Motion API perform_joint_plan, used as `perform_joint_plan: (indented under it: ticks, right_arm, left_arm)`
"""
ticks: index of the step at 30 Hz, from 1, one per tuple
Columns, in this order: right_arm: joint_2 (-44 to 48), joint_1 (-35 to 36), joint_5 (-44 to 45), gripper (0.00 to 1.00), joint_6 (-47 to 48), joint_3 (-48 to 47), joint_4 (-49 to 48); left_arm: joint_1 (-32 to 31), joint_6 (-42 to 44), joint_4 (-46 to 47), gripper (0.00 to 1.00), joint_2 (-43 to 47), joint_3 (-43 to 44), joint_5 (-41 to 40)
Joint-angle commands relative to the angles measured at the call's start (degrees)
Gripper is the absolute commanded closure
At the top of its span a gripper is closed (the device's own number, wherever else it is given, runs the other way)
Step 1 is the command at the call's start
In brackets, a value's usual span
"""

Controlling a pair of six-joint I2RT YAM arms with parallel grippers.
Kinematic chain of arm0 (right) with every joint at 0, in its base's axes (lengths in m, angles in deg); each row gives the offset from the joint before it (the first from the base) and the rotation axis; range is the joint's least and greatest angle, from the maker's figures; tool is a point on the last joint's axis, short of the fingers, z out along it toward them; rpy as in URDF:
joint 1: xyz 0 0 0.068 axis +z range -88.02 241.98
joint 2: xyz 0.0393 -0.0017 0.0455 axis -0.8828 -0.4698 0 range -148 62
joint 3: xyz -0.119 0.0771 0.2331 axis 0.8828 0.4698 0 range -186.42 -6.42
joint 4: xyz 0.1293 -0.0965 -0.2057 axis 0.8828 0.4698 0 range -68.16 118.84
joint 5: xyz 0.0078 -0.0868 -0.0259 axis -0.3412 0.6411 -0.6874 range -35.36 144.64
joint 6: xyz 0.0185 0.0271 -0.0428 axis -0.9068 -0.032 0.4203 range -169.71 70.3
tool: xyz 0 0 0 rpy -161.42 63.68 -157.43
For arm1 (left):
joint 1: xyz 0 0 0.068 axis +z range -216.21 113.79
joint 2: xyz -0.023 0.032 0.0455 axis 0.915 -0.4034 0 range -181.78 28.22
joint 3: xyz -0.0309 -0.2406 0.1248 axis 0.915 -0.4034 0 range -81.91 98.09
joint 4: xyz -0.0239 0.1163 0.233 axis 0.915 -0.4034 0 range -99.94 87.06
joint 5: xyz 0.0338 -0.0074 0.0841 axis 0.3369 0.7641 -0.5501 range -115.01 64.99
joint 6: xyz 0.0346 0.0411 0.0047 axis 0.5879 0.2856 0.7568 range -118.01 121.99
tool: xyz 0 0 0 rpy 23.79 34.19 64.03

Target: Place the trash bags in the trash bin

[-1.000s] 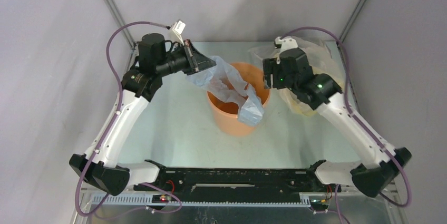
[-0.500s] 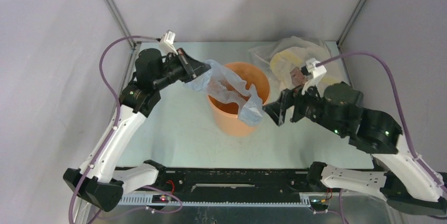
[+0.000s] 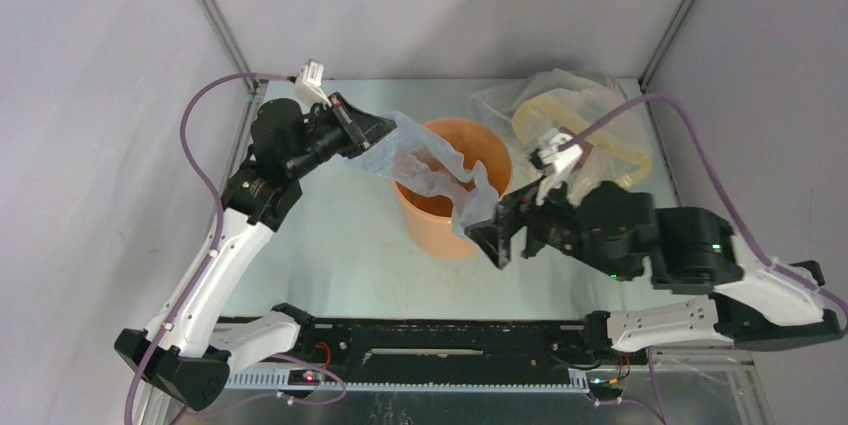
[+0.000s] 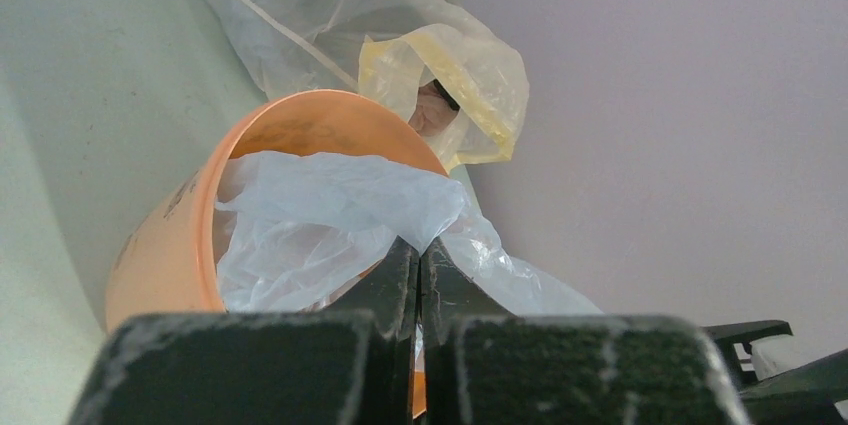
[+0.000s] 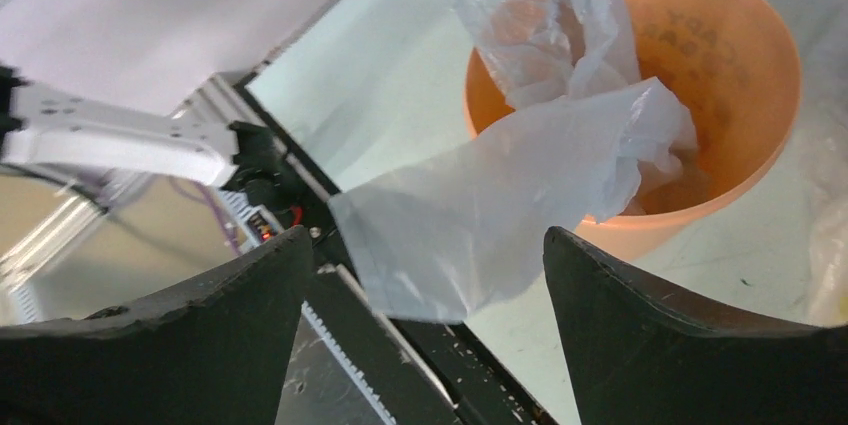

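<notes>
The trash bag [image 3: 440,170], a thin pale blue-grey film, lies across the mouth of the orange trash bin [image 3: 440,230]. One end hangs outside, over the bin's front right rim. My left gripper [image 3: 385,135] is at the bin's back left rim, shut on a corner of the bag [image 4: 320,215], which stretches from its tips [image 4: 420,250] over the bin [image 4: 165,245]. My right gripper [image 3: 490,235] stands open at the bin's front right. The bag's hanging end [image 5: 500,205] is in front of its spread jaws [image 5: 425,240], outside the bin [image 5: 740,75].
A bulky clear-and-yellow plastic bundle [image 3: 575,120] with a brown patch lies at the back right, close behind the bin; it also shows in the left wrist view [image 4: 440,65]. A black rail [image 3: 440,335] runs along the near edge. Grey walls enclose the table.
My right arm swung from the back right, over the bundle, round to the bin's front right and opened its jaws wider. The left gripper shifted slightly, still holding the bag.
</notes>
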Motion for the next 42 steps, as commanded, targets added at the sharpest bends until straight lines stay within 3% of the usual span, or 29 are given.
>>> perform_joint_plan:
  ticks: [1,6,8,13,16,20,28,30,33,35,39,42]
  right_arm:
    - [-4.25,2.22,13.37,0.15,-3.04,-1.22,1.83]
    - [-6.38,2.16,13.7,0.23,-2.94,-1.35,2.28]
    - [-6.47,2.21,13.91,0.31,-3.8,-1.38,3.41]
    - [-3.09,0.22,16.34,0.71,-6.77,1.59,7.27]
    - [0.79,-6.07,13.89,0.98,-6.38,5.03,6.88]
    - [3.51,-18.65,3.74,1.0,-1.85,9.04,3.3]
    - [0.33,-42.96,-10.62,1.0,6.98,11.14,-1.26]
    - [-0.42,-47.33,-14.66,1.0,8.29,11.35,-2.23]
    - [-1.28,-50.84,-18.91,1.0,9.72,11.31,-3.65]
    - [-1.36,-51.18,-21.03,1.0,10.41,11.32,-4.88]
    - [-1.79,-51.19,-23.46,1.0,10.8,10.81,-5.95]
    - [-2.34,-51.19,-24.4,1.0,10.91,10.15,-5.76]
  left_arm:
    - [-0.4,-0.66,1.89,0.99,1.5,0.12,-1.44]
    - [-0.4,-0.08,1.32,0.99,1.63,0.3,-1.99]
    - [-0.4,0.23,1.04,0.99,1.6,0.32,-2.45]
    - [-0.02,1.72,-0.23,0.98,0.86,1.26,-3.86]
    - [1.98,1.88,-0.57,0.97,-0.3,2.08,-2.48]
    - [5.66,1.56,-0.61,0.97,-1.91,2.96,0.88]
    - [10.49,2.58,-2.47,0.94,-4.02,4.8,8.35]
    - [10.74,3.82,-3.91,0.84,-3.83,5.68,9.72]
    - [10.76,6.3,-6.5,0.53,-2.86,7.52,11.32]
    - [10.76,8.7,-8.62,0.39,-2.03,9.01,11.5]
    - [10.4,16.39,-14.48,0.31,-0.51,12.86,10.47]
    - [8.45,24.07,-19.46,0.28,0.57,15.02,4.67]
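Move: The blue bag's free end hangs between the open right fingers, about 3 cm ahead, 2 cm left and 4 cm below. The bin stands roughly 22 cm ahead of that hand, 7 cm left and 28 cm lower. For the left hand, still pinching the blue bag's other end, the bin is about 4 cm ahead, 13 cm right and 25 cm lower; the free end is about 15 cm back and 18 cm right. Right hand pinches the blue bag's free end, drawing it some 18 cm forward-right; left fingers open, releasing theirs. ##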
